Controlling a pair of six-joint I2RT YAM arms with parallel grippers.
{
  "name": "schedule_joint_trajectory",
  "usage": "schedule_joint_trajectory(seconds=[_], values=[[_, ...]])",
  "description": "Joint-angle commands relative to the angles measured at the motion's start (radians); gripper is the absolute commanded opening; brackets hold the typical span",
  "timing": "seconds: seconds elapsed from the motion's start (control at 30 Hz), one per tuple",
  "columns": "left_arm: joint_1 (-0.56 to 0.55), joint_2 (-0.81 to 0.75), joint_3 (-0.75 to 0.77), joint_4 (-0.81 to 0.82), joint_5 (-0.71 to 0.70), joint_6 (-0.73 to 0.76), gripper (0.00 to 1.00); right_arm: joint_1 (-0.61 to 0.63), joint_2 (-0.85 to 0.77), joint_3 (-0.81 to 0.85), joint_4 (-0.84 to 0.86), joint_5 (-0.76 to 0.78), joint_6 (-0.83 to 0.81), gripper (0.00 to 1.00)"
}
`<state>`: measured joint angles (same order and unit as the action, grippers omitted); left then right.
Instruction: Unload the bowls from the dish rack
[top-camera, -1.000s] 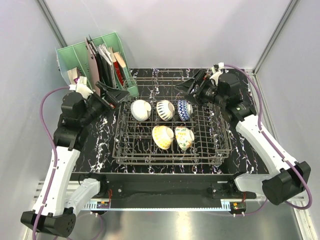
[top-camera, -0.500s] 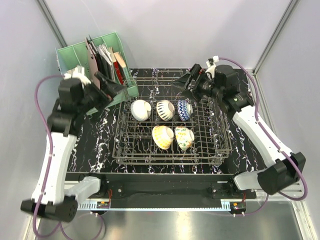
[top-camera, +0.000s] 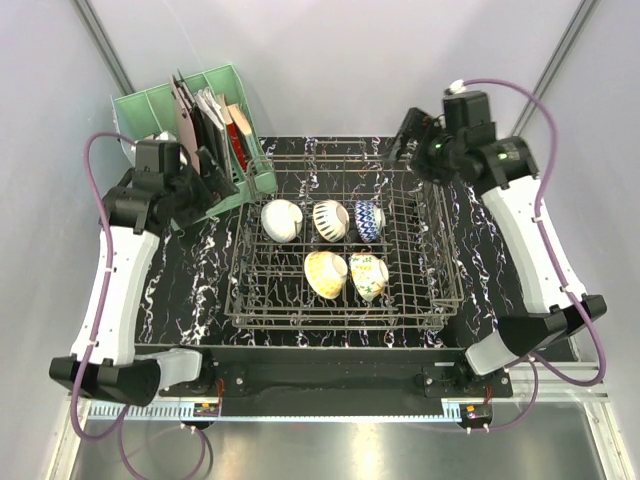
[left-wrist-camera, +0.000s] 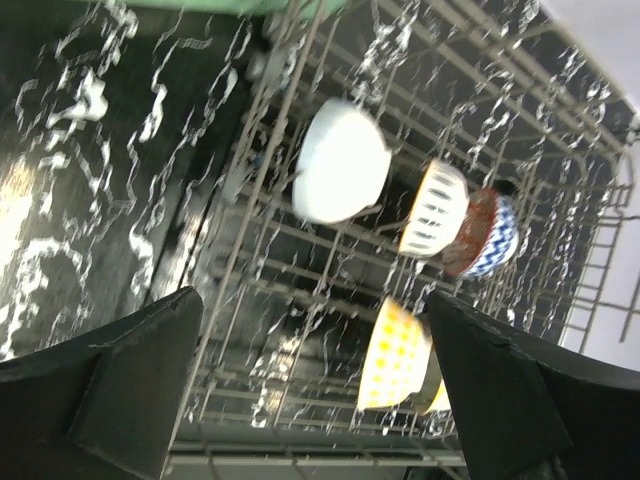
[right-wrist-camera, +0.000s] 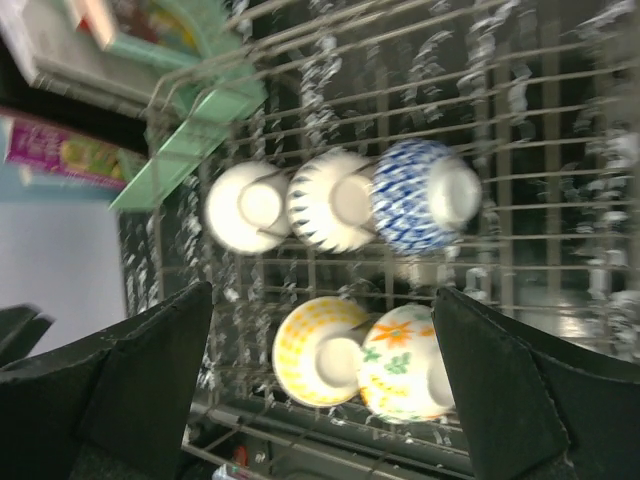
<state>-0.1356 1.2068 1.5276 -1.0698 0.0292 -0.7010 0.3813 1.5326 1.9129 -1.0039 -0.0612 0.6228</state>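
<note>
The grey wire dish rack (top-camera: 340, 318) holds all the bowls on edge. In the back row stand a cream-white bowl (top-camera: 281, 220), a dark-striped one (top-camera: 330, 220) and a blue-patterned one (top-camera: 368, 220). The front row has a tan-yellow bowl (top-camera: 325, 273) and a floral one (top-camera: 368, 275). My left gripper (top-camera: 212, 180) hovers open above the rack's back left corner, looking down at the white bowl (left-wrist-camera: 340, 175) and yellow bowl (left-wrist-camera: 395, 355). Open and empty too, my right gripper (top-camera: 408, 148) hangs over the back right corner, looking toward the yellow (right-wrist-camera: 320, 350) and floral (right-wrist-camera: 405, 365) bowls.
A green plastic file holder (top-camera: 195, 110) with books and flat items stands at the back left, close to my left gripper. The rack sits on a black marbled tabletop (top-camera: 190, 280), with bare strips to its left and right. Pale walls enclose the table.
Both arms have drawn back from the rack. The left gripper swung toward the green holder; the right one rose and moved right. Both stay open. The bowls have not moved.
</note>
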Motion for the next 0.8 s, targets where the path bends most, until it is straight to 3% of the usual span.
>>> schedule_joint_trajectory(seconds=[0.0,0.13,0.17,0.23,0.27,0.33,0.43,0.5,0.6,0.77], values=[[-0.001,0.014,0.095,0.067,0.047,0.029,0.99,-0.120,-0.006,0.136,-0.163,0.095,-0.074,1.00],[0.001,-0.186,-0.116,0.363,0.123,-0.032,0.99,-0.133,0.096,0.297,-0.323,0.187,-0.150,1.00],[0.002,-0.208,-0.147,0.399,0.117,-0.037,0.99,-0.133,0.145,0.418,-0.382,0.196,-0.162,1.00],[0.002,-0.213,-0.143,0.378,0.072,-0.013,0.99,-0.131,0.330,0.584,-0.585,0.201,-0.179,1.00],[0.002,-0.175,-0.117,0.334,0.057,-0.002,0.99,-0.130,0.378,0.727,-0.626,0.136,-0.187,1.00],[0.004,-0.121,-0.034,0.228,0.029,0.021,0.99,-0.113,0.423,0.796,-0.607,0.098,-0.152,1.00],[0.004,-0.089,-0.015,0.212,0.026,0.025,0.99,-0.052,0.440,0.830,-0.504,0.139,-0.150,1.00],[0.002,-0.079,-0.014,0.203,0.026,0.026,0.99,-0.041,0.451,0.805,-0.454,0.069,-0.127,1.00],[0.002,-0.058,-0.020,0.160,0.031,0.026,0.99,-0.001,0.484,0.788,-0.485,0.018,-0.114,1.00],[0.004,-0.062,-0.087,0.146,0.028,0.028,0.99,0.161,0.498,0.712,-0.502,0.122,-0.083,1.00]])
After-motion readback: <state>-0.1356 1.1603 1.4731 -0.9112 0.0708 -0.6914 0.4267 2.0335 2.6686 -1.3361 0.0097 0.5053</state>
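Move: The blue bowl in the rack lies about 4 cm ahead of the right hand, 2 cm to its left and 27 cm below; the striped bowl is 9 cm left of the blue bowl, level with it, and the floral bowl 14 cm nearer the base. The white bowl lies roughly 10 cm ahead of the left hand, 8 cm right and 22 below; the striped bowl is 11 cm right of the white one. Clear of the bowls, the right hand swings 8 cm right, forward-up, then left-down; the left rises and sinks. ##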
